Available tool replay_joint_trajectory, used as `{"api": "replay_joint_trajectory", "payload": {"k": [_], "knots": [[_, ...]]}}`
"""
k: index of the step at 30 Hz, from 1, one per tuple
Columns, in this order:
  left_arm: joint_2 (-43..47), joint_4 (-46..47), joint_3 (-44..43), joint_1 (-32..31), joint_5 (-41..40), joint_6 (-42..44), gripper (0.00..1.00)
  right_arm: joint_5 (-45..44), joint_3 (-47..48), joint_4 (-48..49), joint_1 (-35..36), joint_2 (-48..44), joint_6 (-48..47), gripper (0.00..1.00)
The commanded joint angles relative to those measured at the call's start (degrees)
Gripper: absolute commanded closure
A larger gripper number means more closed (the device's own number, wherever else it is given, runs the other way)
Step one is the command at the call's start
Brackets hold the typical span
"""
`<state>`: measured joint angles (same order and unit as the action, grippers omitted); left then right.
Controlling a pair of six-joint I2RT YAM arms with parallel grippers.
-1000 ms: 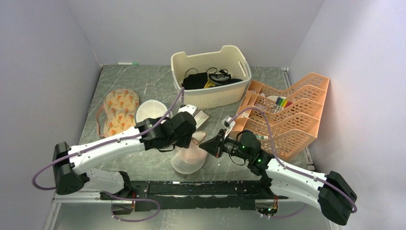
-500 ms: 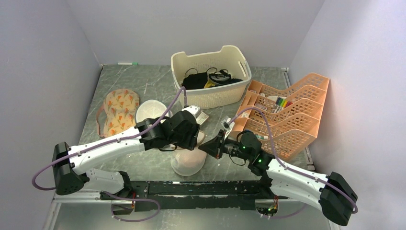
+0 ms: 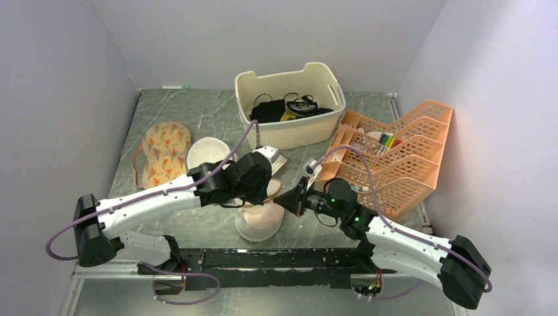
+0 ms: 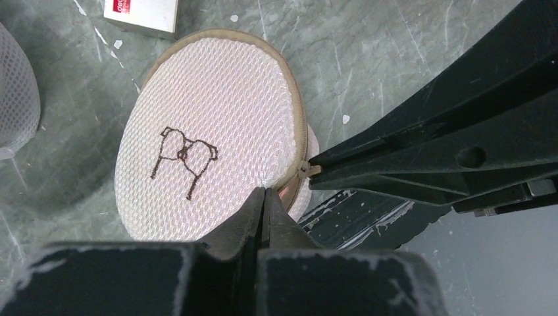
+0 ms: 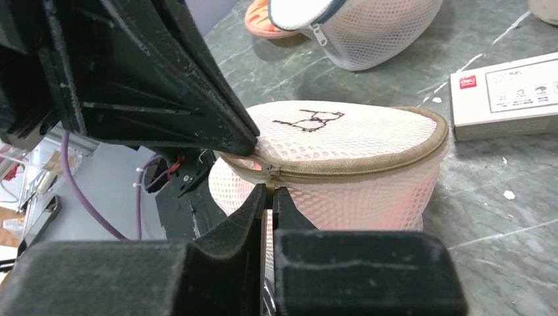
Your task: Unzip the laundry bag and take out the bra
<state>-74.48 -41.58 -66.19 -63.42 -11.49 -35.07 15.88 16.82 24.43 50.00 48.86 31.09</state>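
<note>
The laundry bag (image 3: 258, 222) stands at the near middle of the table. It is a white mesh drum with a beige face and a black mark (image 4: 197, 131) (image 5: 342, 141). Pink fabric, likely the bra (image 5: 368, 197), shows through the mesh. My left gripper (image 4: 264, 192) (image 3: 268, 192) is shut on the rim of the bag's face, beside the zip. My right gripper (image 5: 270, 191) (image 3: 279, 198) is shut on the zipper pull (image 4: 305, 169), at the bag's side. A short gap in the zip shows pink just left of the slider.
A plain white mesh bag (image 3: 207, 153) and a floral padded item (image 3: 164, 151) lie to the left. A small white box (image 3: 276, 161) lies just behind the bag. A cream basket (image 3: 289, 115) stands at the back and an orange rack (image 3: 395, 158) at the right.
Both grippers stay shut at the bag. The right gripper dipped slightly toward the near side and came back. The left wrist shifted a little to the right.
</note>
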Motion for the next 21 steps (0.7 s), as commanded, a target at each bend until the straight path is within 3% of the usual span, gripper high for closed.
{"api": "replay_joint_trajectory", "payload": {"k": [1, 11, 16, 21], "knots": [[1.29, 0.86, -1.69, 0.30, 0.35, 1.66, 0.93, -4.26, 2.77, -2.76, 0.28, 1.19, 0.03, 1.00], [4.36, 1.42, -1.44, 0.31, 0.51, 1.90, 0.93, -9.98, 2.63, -5.28, 0.28, 1.44, 1.87, 1.00], [5.83, 3.03, -1.21, 0.26, 3.62, 3.09, 0.93, -17.16, 4.76, -11.29, -0.40, 2.38, 3.03, 1.00], [6.42, 1.81, -1.04, 0.28, 1.64, 2.87, 0.93, -16.45, 6.73, -14.27, -2.81, 3.93, 2.70, 1.00]]}}
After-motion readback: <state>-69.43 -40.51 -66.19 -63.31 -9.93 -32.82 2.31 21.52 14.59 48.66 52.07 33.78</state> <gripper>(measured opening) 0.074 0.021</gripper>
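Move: Around 9 cm ahead of the right hand and 1 cm to its right is the laundry bag's far rim, where the zipper curves; the lid's middle is 5 cm ahead and 3 cm to the left. From the left hand, the lid's middle is 4 cm straight ahead. On the table some 15 cm below, the small box lies about 17 cm ahead of the left hand and 3 cm right; the second bag stands roughly 15 cm ahead and 15 cm left. Drawing the still-pinched zipper pull along the bag's right-hand rim, the right hand runs about 4.5 cm forward, drifting right and sinking some 2 cm, picking up speed as it turns about 15 degrees clockwise. The left hand keeps its pinch on the lid's edge near the zipper's start and lifts it straight up about 3 cm. ##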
